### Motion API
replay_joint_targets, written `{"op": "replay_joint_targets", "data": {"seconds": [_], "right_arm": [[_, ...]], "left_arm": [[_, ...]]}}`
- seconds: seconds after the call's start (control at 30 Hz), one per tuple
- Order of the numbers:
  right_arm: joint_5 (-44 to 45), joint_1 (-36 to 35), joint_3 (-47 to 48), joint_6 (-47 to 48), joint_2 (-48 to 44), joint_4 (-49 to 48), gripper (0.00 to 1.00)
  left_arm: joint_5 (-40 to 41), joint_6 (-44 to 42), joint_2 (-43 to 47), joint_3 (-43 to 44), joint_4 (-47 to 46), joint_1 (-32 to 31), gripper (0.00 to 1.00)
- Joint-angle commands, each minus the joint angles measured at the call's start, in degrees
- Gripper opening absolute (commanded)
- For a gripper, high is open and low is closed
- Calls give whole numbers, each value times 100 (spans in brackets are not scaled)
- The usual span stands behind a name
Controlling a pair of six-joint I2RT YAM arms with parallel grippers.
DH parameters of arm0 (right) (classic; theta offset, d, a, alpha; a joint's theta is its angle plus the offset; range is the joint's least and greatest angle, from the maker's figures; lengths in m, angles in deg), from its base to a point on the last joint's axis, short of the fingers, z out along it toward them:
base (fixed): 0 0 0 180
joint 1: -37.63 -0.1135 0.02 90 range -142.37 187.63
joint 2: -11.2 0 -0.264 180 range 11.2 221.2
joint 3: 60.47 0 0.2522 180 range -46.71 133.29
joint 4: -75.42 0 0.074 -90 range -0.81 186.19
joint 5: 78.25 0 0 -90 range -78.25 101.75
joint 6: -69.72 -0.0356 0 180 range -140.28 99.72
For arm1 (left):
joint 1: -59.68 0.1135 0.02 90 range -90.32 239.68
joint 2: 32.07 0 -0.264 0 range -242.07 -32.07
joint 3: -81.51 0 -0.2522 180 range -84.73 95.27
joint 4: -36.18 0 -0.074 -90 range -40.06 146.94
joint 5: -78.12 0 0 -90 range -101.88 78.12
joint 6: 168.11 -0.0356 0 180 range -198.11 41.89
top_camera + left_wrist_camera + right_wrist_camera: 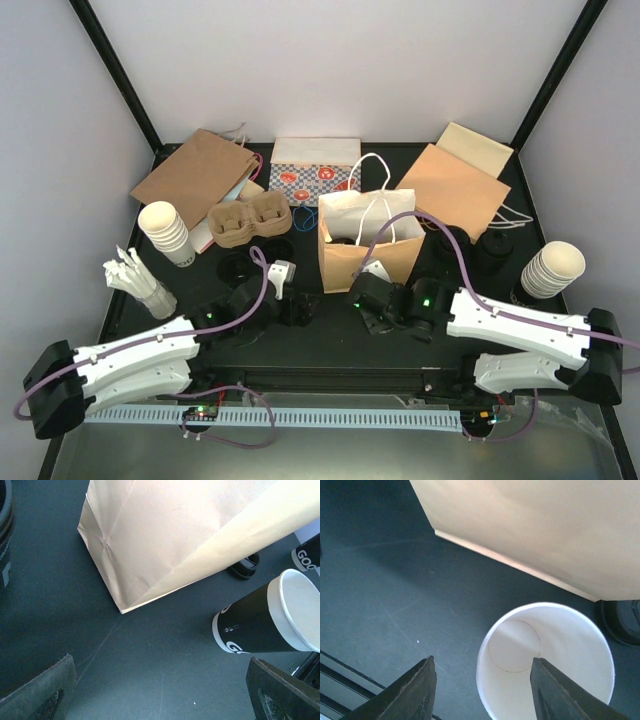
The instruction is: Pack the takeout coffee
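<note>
An open brown paper bag (365, 240) with white handles stands mid-table; it also shows in the left wrist view (175, 535) and the right wrist view (545, 530). A black coffee cup (265, 617) with no lid and a white inside stands near the bag's front. My right gripper (482, 690) is open over this cup (545, 660), one finger above its inside and one outside its rim. My left gripper (160, 695) is open and empty over bare table, left of the cup. A loose black lid (245, 567) lies by the bag. Another black cup (307, 552) is behind.
Cream cup stacks stand at the left (165, 232) and right (553, 268). Brown pulp carriers (248, 220), flat brown bags (195, 175) (455, 185) and a patterned box (315, 172) lie at the back. White packets (135, 275) are at the left. Dark round lids (492, 246) sit right of the bag.
</note>
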Motion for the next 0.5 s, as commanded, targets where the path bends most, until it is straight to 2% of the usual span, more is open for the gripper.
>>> {"op": "replay_joint_targets", "data": {"seconds": [0.0, 0.13, 0.23, 0.47], "right_arm": [[228, -29, 386, 127, -248, 138, 60], [460, -20, 572, 212, -430, 261, 91], [601, 225, 643, 196, -552, 360, 97], [-3, 1828, 141, 120, -1176, 158, 98]], "left_arm": [[-14, -227, 277, 423, 634, -26, 96], [110, -302, 544, 511, 863, -18, 97], [227, -324, 789, 532, 1015, -13, 98], [219, -592, 1148, 918, 1777, 56, 99]]}}
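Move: Straddling the near-left rim of the white-rimmed coffee cup, the right hand has the cup's middle about 2 cm ahead, 3 cm right and 5 cm below. The black lid stack it leaves for lies some 14 cm ahead and 16 cm right, with a second black stack about 8 cm right of that one; the paper bag stands roughly 12 cm straight ahead. From the left hand, that lid stack is some 11 cm ahead and 33 cm right. Spreading its half-open fingers wide, the right hand lifts about 6 cm clear of the cup's rim, first nearly straight up, then also forward and right towards the black lids at the bag's right, the wrist turning some 10 degrees clockwise. Meanwhile the empty, open left hand rises about 4 cm and eases a little left, away from the cup. ##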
